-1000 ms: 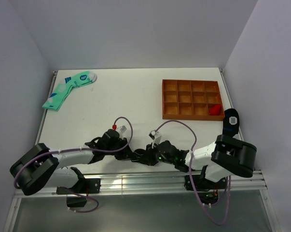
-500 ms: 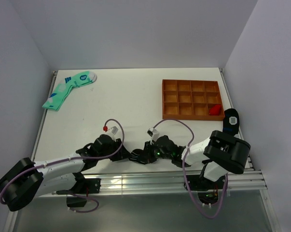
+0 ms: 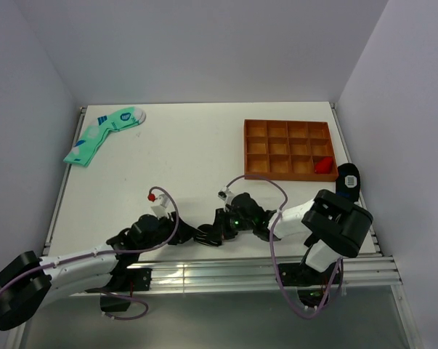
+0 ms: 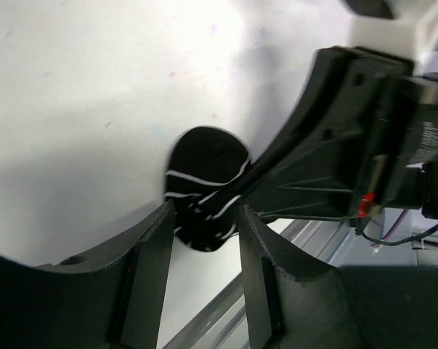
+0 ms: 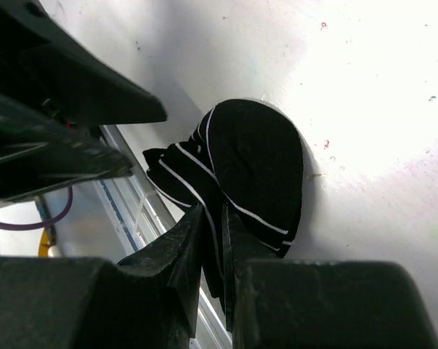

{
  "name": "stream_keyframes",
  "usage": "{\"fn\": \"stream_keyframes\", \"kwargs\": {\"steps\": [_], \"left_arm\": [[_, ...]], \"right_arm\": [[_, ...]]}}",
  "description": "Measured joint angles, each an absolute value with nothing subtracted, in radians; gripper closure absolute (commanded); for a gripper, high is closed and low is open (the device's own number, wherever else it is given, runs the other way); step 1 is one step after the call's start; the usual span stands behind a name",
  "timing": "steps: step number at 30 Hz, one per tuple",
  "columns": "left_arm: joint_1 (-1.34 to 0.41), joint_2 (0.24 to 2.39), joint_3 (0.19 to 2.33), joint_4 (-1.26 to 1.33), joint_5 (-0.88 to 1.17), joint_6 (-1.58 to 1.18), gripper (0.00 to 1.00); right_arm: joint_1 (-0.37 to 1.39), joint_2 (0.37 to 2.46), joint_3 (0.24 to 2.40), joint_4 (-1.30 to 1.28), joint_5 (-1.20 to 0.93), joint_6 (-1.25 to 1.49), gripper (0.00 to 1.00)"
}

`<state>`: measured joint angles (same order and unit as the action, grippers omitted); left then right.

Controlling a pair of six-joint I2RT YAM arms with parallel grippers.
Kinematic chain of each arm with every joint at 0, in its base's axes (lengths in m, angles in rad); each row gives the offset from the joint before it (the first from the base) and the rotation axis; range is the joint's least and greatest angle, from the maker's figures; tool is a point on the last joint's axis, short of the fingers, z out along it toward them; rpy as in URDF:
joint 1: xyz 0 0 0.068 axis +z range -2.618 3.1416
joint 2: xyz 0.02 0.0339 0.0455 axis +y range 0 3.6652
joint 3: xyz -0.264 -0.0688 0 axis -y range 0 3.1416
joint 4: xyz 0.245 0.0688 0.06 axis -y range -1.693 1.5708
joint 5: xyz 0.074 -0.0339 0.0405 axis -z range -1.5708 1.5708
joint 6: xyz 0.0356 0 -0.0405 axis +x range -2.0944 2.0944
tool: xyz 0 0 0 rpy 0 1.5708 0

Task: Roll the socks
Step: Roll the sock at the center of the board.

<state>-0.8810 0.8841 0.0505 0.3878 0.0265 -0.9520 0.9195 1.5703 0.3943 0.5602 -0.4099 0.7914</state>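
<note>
The socks (image 5: 258, 156) are a bunched black bundle with thin white stripes, lying at the table's near edge (image 3: 207, 235). My right gripper (image 5: 213, 222) is shut on a fold of the bundle, which fans out beyond its fingertips; it comes in from the right (image 3: 220, 228). My left gripper (image 4: 205, 214) is open, its fingertips on either side of the socks' (image 4: 204, 171) near end without pinching it. In the top view the left gripper (image 3: 188, 234) sits just left of the bundle, facing the right one.
Mint-green socks with blue marks (image 3: 102, 134) lie at the far left. An orange compartment tray (image 3: 288, 149) holds a red item (image 3: 322, 165) at the far right. A dark object (image 3: 347, 179) sits by the right wall. The metal rail (image 3: 226, 273) runs just below the grippers.
My left gripper has opened, let go of the socks and drawn back to the left. My right gripper stays shut on the bundle and has barely moved.
</note>
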Motion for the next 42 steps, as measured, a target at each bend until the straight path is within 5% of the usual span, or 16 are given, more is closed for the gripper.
{"fn": "stream_keyframes", "kwargs": {"steps": [31, 42], "left_arm": [[-1.12, 1.118, 0.09, 0.527, -0.243, -0.927, 0.58], [-1.121, 1.16, 0.17, 0.434, -0.263, -0.948, 0.92]], "right_arm": [[0.866, 1.62, 0.492, 0.405, -0.536, 0.758, 0.89], [0.866, 1.618, 0.482, 0.423, -0.533, 0.758, 0.88]]}}
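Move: Some 4 cm to the left gripper's right, level with it fore and aft and about 3 cm lower, lies the half-rolled sock, still clamped by the right gripper. From the right gripper the sock's middle is about 2 cm left, 1 cm ahead and 1 cm down. The right gripper stands about 7 cm to the right of the left one, level fore and aft and some 2 cm lower. The table's front edge runs about 8 cm behind the left gripper, 5 cm below. Bring the left gripper, half open, up a touch, then back and down past its starting height, and on to the right, about 3 cm in all, towards the sock's striped part beside the right fingertips, rolling its left side up some 10 degrees. End about 2 cm lower, easing forward again as you close the fingers to pinch the fabric. Keep the right gripper shut on the sock in place, turning it only slightly. ##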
